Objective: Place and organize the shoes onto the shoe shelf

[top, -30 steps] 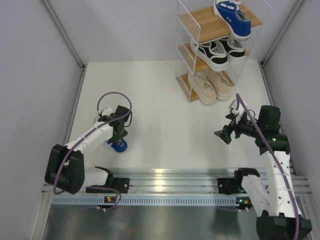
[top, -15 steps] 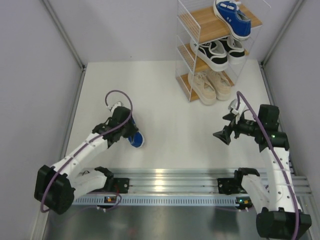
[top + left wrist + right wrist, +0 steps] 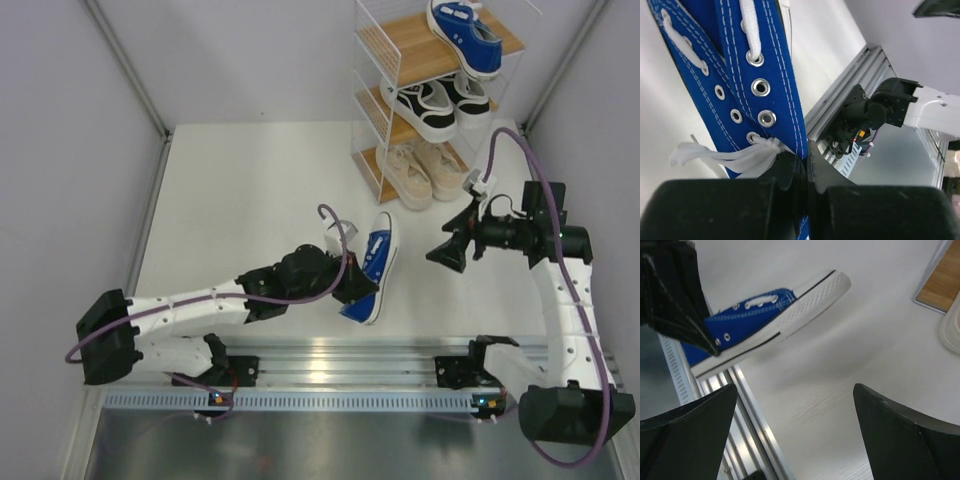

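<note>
My left gripper (image 3: pixel 356 280) is shut on the canvas edge of a blue shoe (image 3: pixel 371 266) and holds it above the middle of the table, toe pointing to the far side. In the left wrist view the blue shoe (image 3: pixel 747 75) shows its eyelets and white laces, pinched at my left gripper (image 3: pixel 805 165). My right gripper (image 3: pixel 447 255) stands open to the right of that shoe, empty; its wrist view shows the blue shoe (image 3: pixel 765 325) ahead. The shoe shelf (image 3: pixel 398 50) at the far right holds one blue shoe (image 3: pixel 465 35) on top, a black pair (image 3: pixel 440 103) in the middle and a beige pair (image 3: pixel 425 170) at the bottom.
An aluminium rail (image 3: pixel 340 360) runs along the near table edge with both arm bases on it. Grey walls with metal posts (image 3: pixel 125 65) close in the left and right sides. The shelf's top tier has bare wood left of the blue shoe.
My left gripper has closed on the blue shoe, lifted it from the left of the table and carried it right to the middle. The right arm has risen slightly, still open.
</note>
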You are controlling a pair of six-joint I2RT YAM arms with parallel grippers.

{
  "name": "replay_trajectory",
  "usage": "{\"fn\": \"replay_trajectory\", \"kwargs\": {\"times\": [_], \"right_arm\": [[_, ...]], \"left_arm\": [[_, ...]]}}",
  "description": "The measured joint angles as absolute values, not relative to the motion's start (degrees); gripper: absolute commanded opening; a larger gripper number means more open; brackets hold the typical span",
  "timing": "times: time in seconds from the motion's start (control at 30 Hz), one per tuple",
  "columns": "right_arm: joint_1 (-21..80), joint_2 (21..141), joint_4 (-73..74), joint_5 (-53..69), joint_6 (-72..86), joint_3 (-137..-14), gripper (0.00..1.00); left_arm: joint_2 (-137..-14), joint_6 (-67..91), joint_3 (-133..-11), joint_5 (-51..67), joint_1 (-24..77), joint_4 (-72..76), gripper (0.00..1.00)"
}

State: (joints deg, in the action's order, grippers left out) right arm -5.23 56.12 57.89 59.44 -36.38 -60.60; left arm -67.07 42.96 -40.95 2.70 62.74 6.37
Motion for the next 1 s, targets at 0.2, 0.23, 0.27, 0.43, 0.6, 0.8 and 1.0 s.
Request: {"fn": "replay_trajectory", "kwargs": {"times": [0.2,0.23,0.27,0.43,0.6,0.8,1.0], "right_arm": [[-3.7,50.2,45.8,48.7,-9.3,-58.8,0.99],[-3.0,49.1,44.5,45.9,-5.5,-58.8,0.99],[-2.0,48.1,43.3,43.0,-1.7,-58.8,0.99],[3.2,47.0,39.7,35.7,9.7,-58.1,0.99],[4.5,48.9,36.9,33.0,14.9,-54.1,0.99],[4.8,50.3,33.9,32.8,15.7,-52.0,0.4],[2.9,49.6,29.8,38.7,13.9,-51.3,0.0]], "left_arm": [[-74.2,37.9,-46.9,3.8,65.8,11.1,0.0],[-75.4,37.3,-48.1,4.0,66.0,11.7,0.0],[-76.4,36.8,-49.0,4.2,66.2,12.4,0.0],[-80.8,35.1,-53.8,5.6,66.9,13.9,0.0],[-83.9,34.3,-56.9,7.0,67.9,15.6,0.0],[-85.9,34.2,-58.8,8.1,68.7,16.0,0.0],[-86.3,33.0,-57.8,9.7,68.7,19.9,0.53]]}}
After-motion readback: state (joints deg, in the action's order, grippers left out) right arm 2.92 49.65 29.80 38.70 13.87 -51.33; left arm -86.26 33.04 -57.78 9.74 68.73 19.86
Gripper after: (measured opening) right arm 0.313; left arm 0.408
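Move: The blue shoe, already pinched by the left gripper near its laces, lies about 14 cm left, 4 cm back and 5 cm below the open right gripper. From the left gripper, that right gripper is some 15 cm to the right, 6 cm ahead and 4 cm higher. On the bottom shelf, the left beige shoe is roughly 20 cm ahead of the right gripper, straight out, and the right beige shoe as far ahead but 7 cm right; both about 20 cm lower. Bring the left gripper, still holding the blue shoe, about 11 cm right and some 5 cm up towards the right gripper. Turn the right hand some 30 degrees clockwise and ease it 4 cm forward, rising then dipping, so its fingers straddle the forefoot; close them on it, then open the left fingers to give the shoe over. ##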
